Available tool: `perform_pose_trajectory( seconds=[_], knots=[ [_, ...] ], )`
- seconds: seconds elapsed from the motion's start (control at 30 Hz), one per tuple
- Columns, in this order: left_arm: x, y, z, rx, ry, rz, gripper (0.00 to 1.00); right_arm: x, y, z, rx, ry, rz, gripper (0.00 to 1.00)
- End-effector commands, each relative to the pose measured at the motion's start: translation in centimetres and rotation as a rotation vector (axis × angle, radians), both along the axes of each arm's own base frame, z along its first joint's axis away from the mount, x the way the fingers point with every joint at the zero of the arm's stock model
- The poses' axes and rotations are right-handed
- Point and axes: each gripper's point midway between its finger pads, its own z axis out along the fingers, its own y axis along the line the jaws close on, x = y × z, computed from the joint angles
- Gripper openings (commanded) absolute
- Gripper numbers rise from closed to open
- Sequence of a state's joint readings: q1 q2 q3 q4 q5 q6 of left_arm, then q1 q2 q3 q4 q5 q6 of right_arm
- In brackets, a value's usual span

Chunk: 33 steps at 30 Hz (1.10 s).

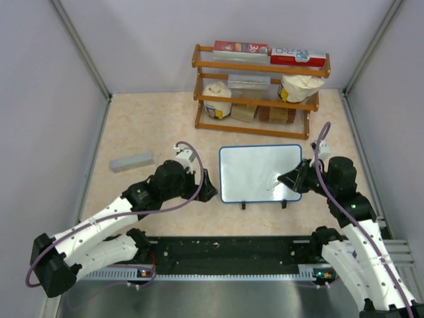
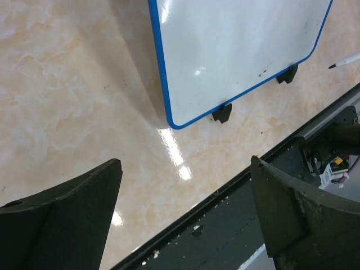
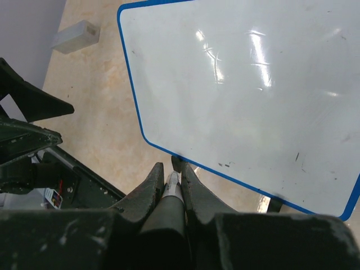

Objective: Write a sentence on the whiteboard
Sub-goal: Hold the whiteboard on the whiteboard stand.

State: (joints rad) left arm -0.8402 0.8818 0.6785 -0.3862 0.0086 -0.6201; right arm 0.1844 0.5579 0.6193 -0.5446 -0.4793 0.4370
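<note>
The whiteboard (image 1: pixel 258 172) lies mid-table, white with a blue rim and small black feet. It also shows in the left wrist view (image 2: pixel 236 50) and the right wrist view (image 3: pixel 242 95). Its surface is blank: no sentence shows on it, only a few small dark specks. My right gripper (image 1: pixel 291 177) is over the board's right half, shut on a marker (image 3: pixel 171 185) whose white tip end (image 1: pixel 273 185) points down-left above the board. My left gripper (image 1: pixel 207 187) is open and empty (image 2: pixel 184 162), just left of the board's near left corner.
A wooden rack (image 1: pixel 258 93) with boxes and bags stands at the back. A grey block (image 1: pixel 131 161) lies at the left and shows in the right wrist view (image 3: pixel 76 36). A black rail (image 1: pixel 225 248) runs along the near edge. Walls close both sides.
</note>
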Motion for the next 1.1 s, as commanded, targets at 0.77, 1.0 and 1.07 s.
perform_pose_trajectory(
  seconds=[0.77, 1.0, 1.07],
  knots=[
    [8.8, -3.3, 7.2, -0.354, -0.052, -0.431, 0.95, 6.4, 4.4, 9.7, -0.031, -0.385, 0.008, 0.0],
    [10.1, -2.5, 3.9, -0.315, -0.11, -0.351, 0.94, 5.7, 5.1, 10.5, 0.017, -0.472, 0.026, 0.0],
    [10.3, -2.6, 1.9, -0.317, -0.065, -0.348, 0.93, 5.5, 4.8, 11.0, 0.003, -0.484, 0.025, 0.0]
  ],
)
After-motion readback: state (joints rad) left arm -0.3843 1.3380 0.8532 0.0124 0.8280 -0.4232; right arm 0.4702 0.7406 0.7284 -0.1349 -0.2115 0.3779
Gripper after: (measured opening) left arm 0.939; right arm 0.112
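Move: About 9 cm ahead of the open left hand, 18 cm to its right and some 12 cm lower lies the middle of the whiteboard. From that hand the marker is about 20 cm to the right, 1 cm ahead and 1 cm higher; the grey box is 28 cm left, 14 cm ahead and low; the rack is 35 cm ahead and 15 cm right. The right hand, already gripping the marker, has the whiteboard's middle about 7 cm ahead, 4 cm to its left and 15 cm down. Reaching forward about 10 cm and slightly right, the left hand comes alongside the whiteboard's left edge, then lifts a little while turning some 20 degrees clockwise and rolling its left side down, fingers staying wide open. The right hand keeps the marker, going forward over the board, then left and up, about 8 cm higher overall, its fingers tilting upward. ##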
